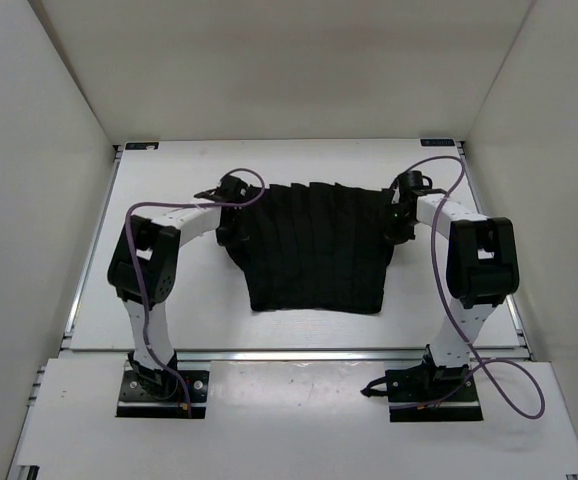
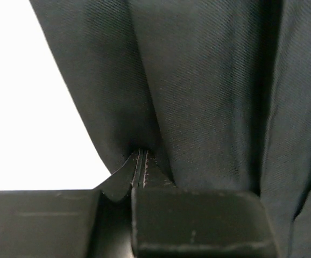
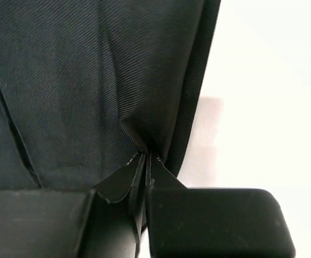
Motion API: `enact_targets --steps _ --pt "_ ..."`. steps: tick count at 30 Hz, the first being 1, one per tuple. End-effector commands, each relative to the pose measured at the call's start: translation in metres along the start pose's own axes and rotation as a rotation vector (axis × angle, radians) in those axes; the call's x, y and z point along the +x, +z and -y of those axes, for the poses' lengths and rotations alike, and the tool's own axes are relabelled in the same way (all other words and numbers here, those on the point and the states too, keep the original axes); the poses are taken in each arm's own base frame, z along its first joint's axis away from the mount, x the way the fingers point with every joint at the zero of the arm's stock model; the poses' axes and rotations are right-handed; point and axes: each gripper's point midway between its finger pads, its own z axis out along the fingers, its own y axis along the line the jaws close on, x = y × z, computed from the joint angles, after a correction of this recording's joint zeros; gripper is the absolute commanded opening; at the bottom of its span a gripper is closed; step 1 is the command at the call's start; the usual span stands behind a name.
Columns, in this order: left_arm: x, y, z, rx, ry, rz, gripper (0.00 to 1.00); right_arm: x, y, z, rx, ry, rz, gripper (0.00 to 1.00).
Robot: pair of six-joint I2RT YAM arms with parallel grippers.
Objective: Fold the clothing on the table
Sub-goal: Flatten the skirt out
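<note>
The clothing (image 1: 316, 250), a black pleated skirt, lies flat in the middle of the white table (image 1: 169, 300), pleats running near to far. My left gripper (image 1: 231, 234) sits at the skirt's left edge and my right gripper (image 1: 399, 230) at its right edge, both toward the far end. In the left wrist view the left gripper (image 2: 140, 153) is shut, pinching a gather of skirt fabric (image 2: 209, 97). The right wrist view shows the right gripper (image 3: 147, 156) shut the same way on the skirt (image 3: 80, 80) near its edge, with fabric puckered at the tips.
White walls (image 1: 39, 150) close in the table on the left, far and right sides. A metal rail (image 1: 289, 354) runs along the front edge, with both arm bases (image 1: 164, 388) in front of it. Purple cables (image 1: 447, 290) loop along the arms. Bare tabletop (image 3: 274, 80) shows beside the skirt.
</note>
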Motion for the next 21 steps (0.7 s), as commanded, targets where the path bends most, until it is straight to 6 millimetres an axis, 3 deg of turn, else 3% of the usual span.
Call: enact_targets --steps 1,3,4,5,6,7,9,10,11,13,16,21 --pt "-0.037 0.009 0.009 0.019 0.055 0.036 0.0 -0.006 -0.015 0.001 -0.002 0.03 0.062 0.0" --pt "-0.05 0.009 0.018 0.022 0.082 0.037 0.0 0.005 -0.017 0.004 0.001 0.031 0.034 0.03" --pt "-0.051 0.008 0.022 0.022 0.112 0.033 0.0 0.005 -0.018 0.005 0.001 0.031 0.03 0.13" --pt "-0.058 0.005 0.026 0.022 0.124 0.042 0.04 0.004 -0.02 0.004 -0.009 0.028 0.034 0.15" --pt "-0.064 -0.001 0.032 0.03 0.139 0.065 0.1 0.001 -0.026 0.001 -0.024 0.028 0.047 0.21" --pt "-0.066 -0.006 0.034 0.03 0.152 0.074 0.15 -0.003 -0.029 -0.004 -0.037 0.023 0.062 0.34" --pt "-0.076 -0.022 0.042 0.058 0.172 0.119 0.5 -0.013 -0.046 -0.009 -0.059 0.027 0.115 0.5" --pt "-0.074 -0.025 0.041 0.057 0.179 0.113 0.6 -0.018 -0.055 -0.015 -0.082 0.025 0.143 0.62" --pt "-0.075 -0.037 0.04 0.062 0.188 0.125 0.76 -0.018 -0.061 -0.018 -0.096 0.034 0.158 0.66" --pt "-0.073 -0.056 0.033 0.06 0.193 0.152 0.97 -0.024 -0.079 -0.024 -0.12 0.042 0.213 0.77" --pt "-0.047 -0.082 0.025 0.063 0.21 0.168 0.99 -0.005 -0.103 -0.037 -0.152 0.053 0.245 0.81" --pt "0.015 -0.097 0.019 0.15 0.169 0.131 0.99 0.08 -0.09 -0.051 -0.183 0.111 0.117 0.79"
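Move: Both hands already pinch the black skirt by its sides, just above the table. The skirt's middle lies about 18 cm to the left hand's right, 2 cm back and 1 cm below it; for the right hand, 18 cm to the left, 2 cm back, 1 cm below. From the left hand, the near-left corner is about 18 cm back and 3 cm right, the far-left corner 13 cm ahead and 3 cm right. The left hand, still gripping the skirt's left side, drags it quickly some 6 cm forward with a slight drift left, while the right hand eases its side back a little, both staying low. Both then spread their fingers wide, let go of the cloth and lift 8 or 9 cm, drawing back towards the bases as the right fingertips tilt outward. ##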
